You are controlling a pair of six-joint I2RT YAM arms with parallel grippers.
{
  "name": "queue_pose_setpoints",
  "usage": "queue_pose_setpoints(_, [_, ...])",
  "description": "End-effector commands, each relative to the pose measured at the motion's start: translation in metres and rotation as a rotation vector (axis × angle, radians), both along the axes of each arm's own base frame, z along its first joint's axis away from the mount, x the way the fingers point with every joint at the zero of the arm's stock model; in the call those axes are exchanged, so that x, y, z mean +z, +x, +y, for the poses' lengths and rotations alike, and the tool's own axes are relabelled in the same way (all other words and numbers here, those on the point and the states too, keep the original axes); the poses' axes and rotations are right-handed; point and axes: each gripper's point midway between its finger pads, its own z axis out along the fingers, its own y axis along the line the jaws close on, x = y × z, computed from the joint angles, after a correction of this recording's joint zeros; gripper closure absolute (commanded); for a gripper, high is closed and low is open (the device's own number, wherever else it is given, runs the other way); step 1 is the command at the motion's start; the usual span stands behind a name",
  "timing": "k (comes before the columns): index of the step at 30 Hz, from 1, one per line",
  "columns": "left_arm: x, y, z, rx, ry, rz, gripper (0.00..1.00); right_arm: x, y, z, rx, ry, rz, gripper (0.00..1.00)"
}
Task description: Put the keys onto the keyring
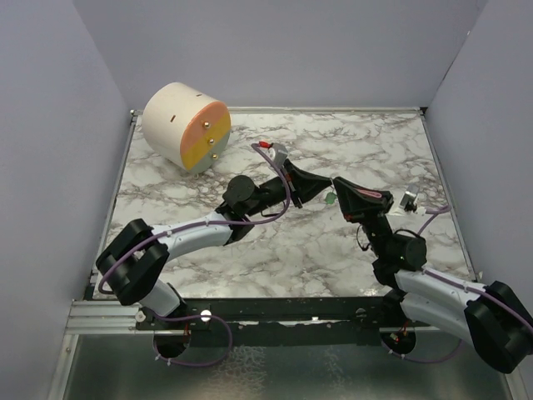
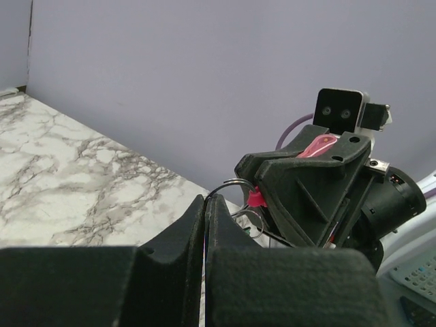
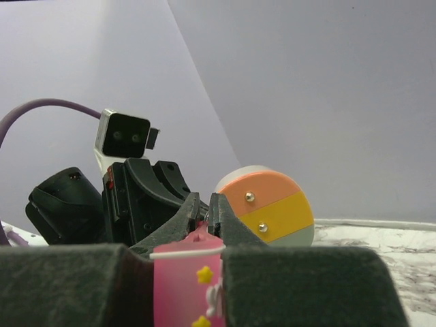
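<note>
The keyring is a thin silvery ring [image 2: 235, 182] joined to a pink strip [image 3: 180, 286]. Both grippers meet over the middle of the table and share it. My left gripper [image 2: 206, 199] is shut on the ring's wire, which arcs out of its tips towards the pink end [image 2: 255, 197]. My right gripper [image 3: 208, 208] is shut on the pink strip, seen in the top view as a pink band [image 1: 366, 193]. A tiny green key [image 1: 330, 199] hangs between the left gripper [image 1: 310, 185] and the right gripper [image 1: 340, 192]. Only a green speck [image 2: 246, 229] of it shows by a smaller ring [image 2: 255, 218].
A white drum [image 1: 185, 127] with an orange, yellow and grey face [image 3: 269, 208] lies on its side at the back left of the marble table [image 1: 350, 142]. Grey walls close in the back and both sides.
</note>
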Motion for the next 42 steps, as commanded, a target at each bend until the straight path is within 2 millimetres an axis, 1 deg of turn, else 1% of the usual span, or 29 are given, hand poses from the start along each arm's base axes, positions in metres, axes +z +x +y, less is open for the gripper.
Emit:
queue_pose_setpoints(1, [0.03,0.004,0.02,0.097,-0.062,-0.08,1.0,0.048,-0.032,-0.027,-0.027,0.137,-0.188,0.99])
queue_pose_setpoints(4, [0.029,0.008,0.022,0.128,-0.04,-0.091,1.0,0.047,-0.028,-0.023,-0.025,0.113,-0.164,0.99])
queue_pose_setpoints(5, [0.029,0.009,0.022,0.132,-0.033,-0.094,1.0,0.047,-0.026,-0.02,-0.023,0.102,-0.154,0.97])
queue_pose_setpoints(6, [0.03,0.01,0.022,0.137,-0.029,-0.099,1.0,0.048,-0.024,-0.018,-0.02,0.092,-0.147,0.93])
queue_pose_setpoints(9, [0.029,0.015,0.019,0.152,-0.005,-0.111,1.0,0.049,-0.019,-0.012,-0.011,0.058,-0.124,0.76])
queue_pose_setpoints(10, [0.028,0.017,0.018,0.159,0.006,-0.114,1.0,0.048,-0.018,-0.011,-0.009,0.051,-0.12,0.72])
queue_pose_setpoints(14, [0.024,0.028,0.017,0.199,0.053,-0.125,1.0,0.049,-0.018,-0.011,-0.015,0.039,-0.116,0.65])
queue_pose_setpoints(17, [0.022,0.036,0.019,0.242,0.098,-0.132,1.0,0.047,-0.016,-0.011,-0.031,0.019,-0.103,0.64])
queue_pose_setpoints(21, [0.016,0.044,0.024,0.289,0.173,-0.143,1.0,0.044,-0.011,-0.02,-0.092,-0.005,-0.065,0.63])
queue_pose_setpoints(24, [0.011,0.049,0.03,0.329,0.231,-0.144,1.0,0.033,0.003,-0.029,-0.178,-0.059,0.041,0.61])
queue_pose_setpoints(26, [0.006,0.052,0.034,0.353,0.271,-0.144,1.0,0.021,0.01,-0.037,-0.238,-0.101,0.102,0.58])
queue_pose_setpoints(28, [0.001,0.055,0.038,0.374,0.306,-0.143,1.0,0.016,0.011,-0.044,-0.279,-0.129,0.116,0.57])
queue_pose_setpoints(30, [-0.004,0.057,0.039,0.386,0.344,-0.143,1.0,0.01,0.015,-0.044,-0.304,-0.178,0.134,0.55])
queue_pose_setpoints(33, [-0.017,0.061,0.04,0.409,0.428,-0.137,1.0,-0.005,0.026,-0.035,-0.31,-0.297,0.193,0.53])
queue_pose_setpoints(37, [-0.03,0.067,0.039,0.457,0.552,-0.138,1.0,-0.028,0.042,-0.015,-0.274,-0.46,0.266,0.48])
queue_pose_setpoints(40, [-0.034,0.069,0.037,0.483,0.61,-0.144,1.0,-0.043,0.046,0.002,-0.215,-0.545,0.269,0.46])
queue_pose_setpoints(42, [-0.034,0.068,0.037,0.505,0.629,-0.154,1.0,-0.049,0.046,0.007,-0.194,-0.57,0.265,0.46])
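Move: The left fingers are shut on the keyring's wire; the ring's middle lies about 2 cm to their right and 1 cm back, level with them, and the green key hangs some 5 cm below, about 2 cm back and 1 cm right. From the right hand, whose fingers hold the pink strap, the ring lies about 1 cm ahead and 1 cm left, level; the key is roughly 1 cm back, 2 cm left and 5 cm below. Letting go of the pink strap, the right fingers open to about half while that hand rises some 4 cm, backs off rightward, then swings forward, down and left again, tipping downward. The left hand keeps its pinch on the ring, dips back briefly, then carries it about 6 cm forward, a little left and finally down, turning its fingers counter-clockwise and tipping them down some 30 degrees. ##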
